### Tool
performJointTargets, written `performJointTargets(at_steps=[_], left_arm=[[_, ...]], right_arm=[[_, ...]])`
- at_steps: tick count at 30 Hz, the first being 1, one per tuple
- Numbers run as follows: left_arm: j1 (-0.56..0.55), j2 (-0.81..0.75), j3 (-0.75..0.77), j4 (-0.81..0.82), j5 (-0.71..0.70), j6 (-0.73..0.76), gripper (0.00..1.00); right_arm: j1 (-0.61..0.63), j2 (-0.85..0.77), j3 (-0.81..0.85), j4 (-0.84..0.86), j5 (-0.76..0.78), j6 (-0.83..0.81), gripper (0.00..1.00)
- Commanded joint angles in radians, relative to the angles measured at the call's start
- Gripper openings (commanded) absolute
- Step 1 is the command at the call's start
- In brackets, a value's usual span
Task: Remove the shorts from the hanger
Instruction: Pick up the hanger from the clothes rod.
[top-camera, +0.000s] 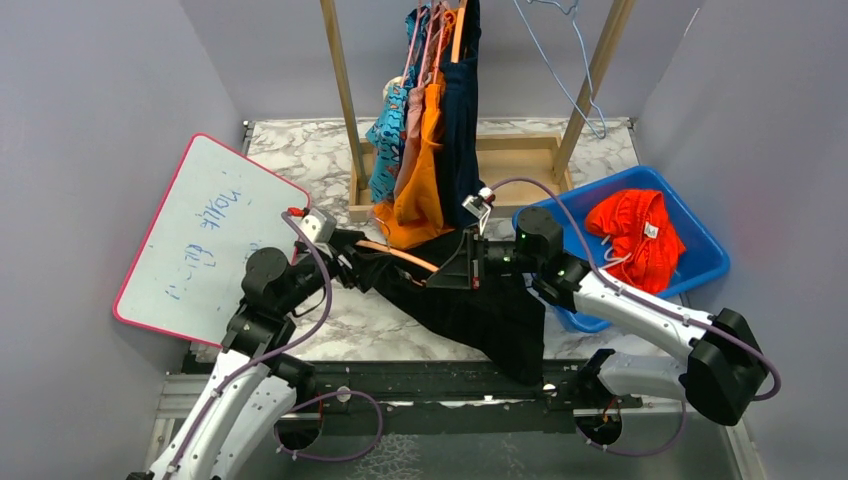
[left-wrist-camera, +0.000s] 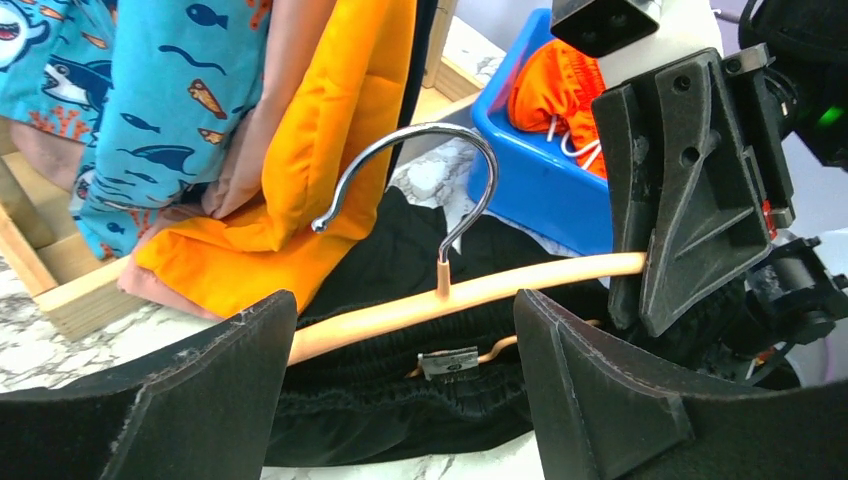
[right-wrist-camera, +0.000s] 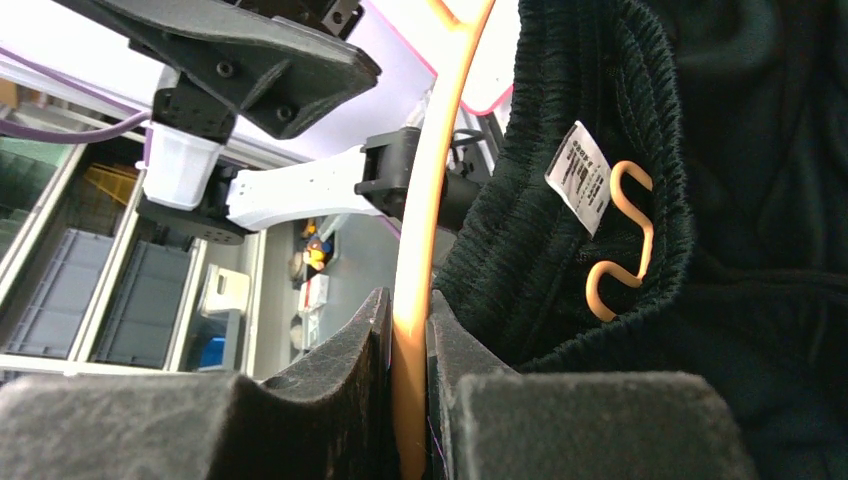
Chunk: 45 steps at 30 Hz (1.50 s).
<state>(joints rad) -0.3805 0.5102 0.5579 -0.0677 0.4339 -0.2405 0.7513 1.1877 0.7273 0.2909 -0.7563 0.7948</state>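
Note:
The black shorts (top-camera: 490, 315) are held up over the marble table, still hung on a peach hanger (top-camera: 395, 253). My right gripper (right-wrist-camera: 408, 310) is shut on the hanger's bar (right-wrist-camera: 425, 200), with the shorts' waistband (right-wrist-camera: 600, 120) and a peach clip (right-wrist-camera: 620, 235) just beside it. My left gripper (left-wrist-camera: 405, 330) is open, its jaws wide on either side of the bar (left-wrist-camera: 400, 312) and the waistband (left-wrist-camera: 400, 400), touching neither. The metal hook (left-wrist-camera: 420, 140) stands up from the bar. More shorts (top-camera: 425, 150) hang on the rack: blue print, pink, orange and dark.
A blue bin (top-camera: 700, 255) at the right holds red-orange shorts (top-camera: 635, 235). The wooden rack base (top-camera: 520, 155) stands at the back. A whiteboard (top-camera: 215, 235) leans at the left. An empty wire hanger (top-camera: 580, 70) hangs at the rack's right.

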Motion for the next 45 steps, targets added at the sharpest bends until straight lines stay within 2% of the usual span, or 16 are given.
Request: performJointTargets(at_steps=[1,4,7,10,22,25,27,33,36,40,45], left_arm=[[0.003,0.005,-0.026,0.096,0.065,-0.058,0.8],[0.004,0.006,-0.044,0.133,0.071,-0.086,0.73],[0.004,0.017,-0.05,0.144,0.072,-0.094,0.6],[0.004,0.035,-0.044,0.134,0.065,-0.094,0.52],[0.004,0.015,-0.039,0.106,0.019,-0.073,0.0],[0.004,0.007,-0.028,0.078,-0.016,-0.056,0.0],[0.003,-0.007,-0.029,0.07,-0.036,-0.051,0.0],[0.003,-0.048,-0.02,0.03,-0.13,-0.035,0.0],[0.005,-0.058,-0.011,0.006,-0.171,-0.025,0.0],[0.005,-0.053,-0.002,-0.022,-0.221,-0.023,0.0],[0.004,-0.026,0.013,-0.047,-0.231,-0.02,0.0]], right_arm=[[0.031,-0.001,-0.02,0.209,-0.042,0.069,0.01],[0.052,0.006,-0.014,0.219,-0.033,0.073,0.01],[0.066,0.01,-0.017,0.24,-0.028,0.081,0.01],[0.074,0.012,-0.028,0.294,-0.039,0.107,0.01],[0.099,0.039,-0.03,0.305,-0.055,0.102,0.02],[0.099,0.021,-0.018,0.248,-0.037,0.066,0.07],[0.099,0.008,0.006,0.146,-0.013,0.016,0.14],[0.099,-0.049,0.089,-0.117,0.092,-0.122,0.53],[0.099,-0.098,0.137,-0.283,0.197,-0.206,0.66],[0.1,-0.127,0.198,-0.472,0.279,-0.307,0.68],[0.123,-0.089,0.25,-0.597,0.308,-0.375,0.65]])
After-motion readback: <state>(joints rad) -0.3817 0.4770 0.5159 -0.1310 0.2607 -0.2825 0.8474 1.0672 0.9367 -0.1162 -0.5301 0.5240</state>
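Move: From the left hand, open with the bar between its fingers, the hanger's neck is 1 cm ahead and 2 cm right at its height. The metal hook is 4 cm ahead, 3 above, and the orange shorts some 17 ahead, 6 right, a little below. From the right hand, already pinching the bar's right end, the left gripper is about 10 cm left and 3 ahead; the black shorts' middle is 8 right, level fore and aft, 10 below. Drawing back and left by about 2 cm each, the right hand keeps its pinch and brings the hanger to the left, whose fingers shut on it at the hook's neck after easing a centimetre right. The right then opens and backs off upward and to its right, tipping up; the left carries the hanger about 3 cm left, also forward and down, turning counter-clockwise. ##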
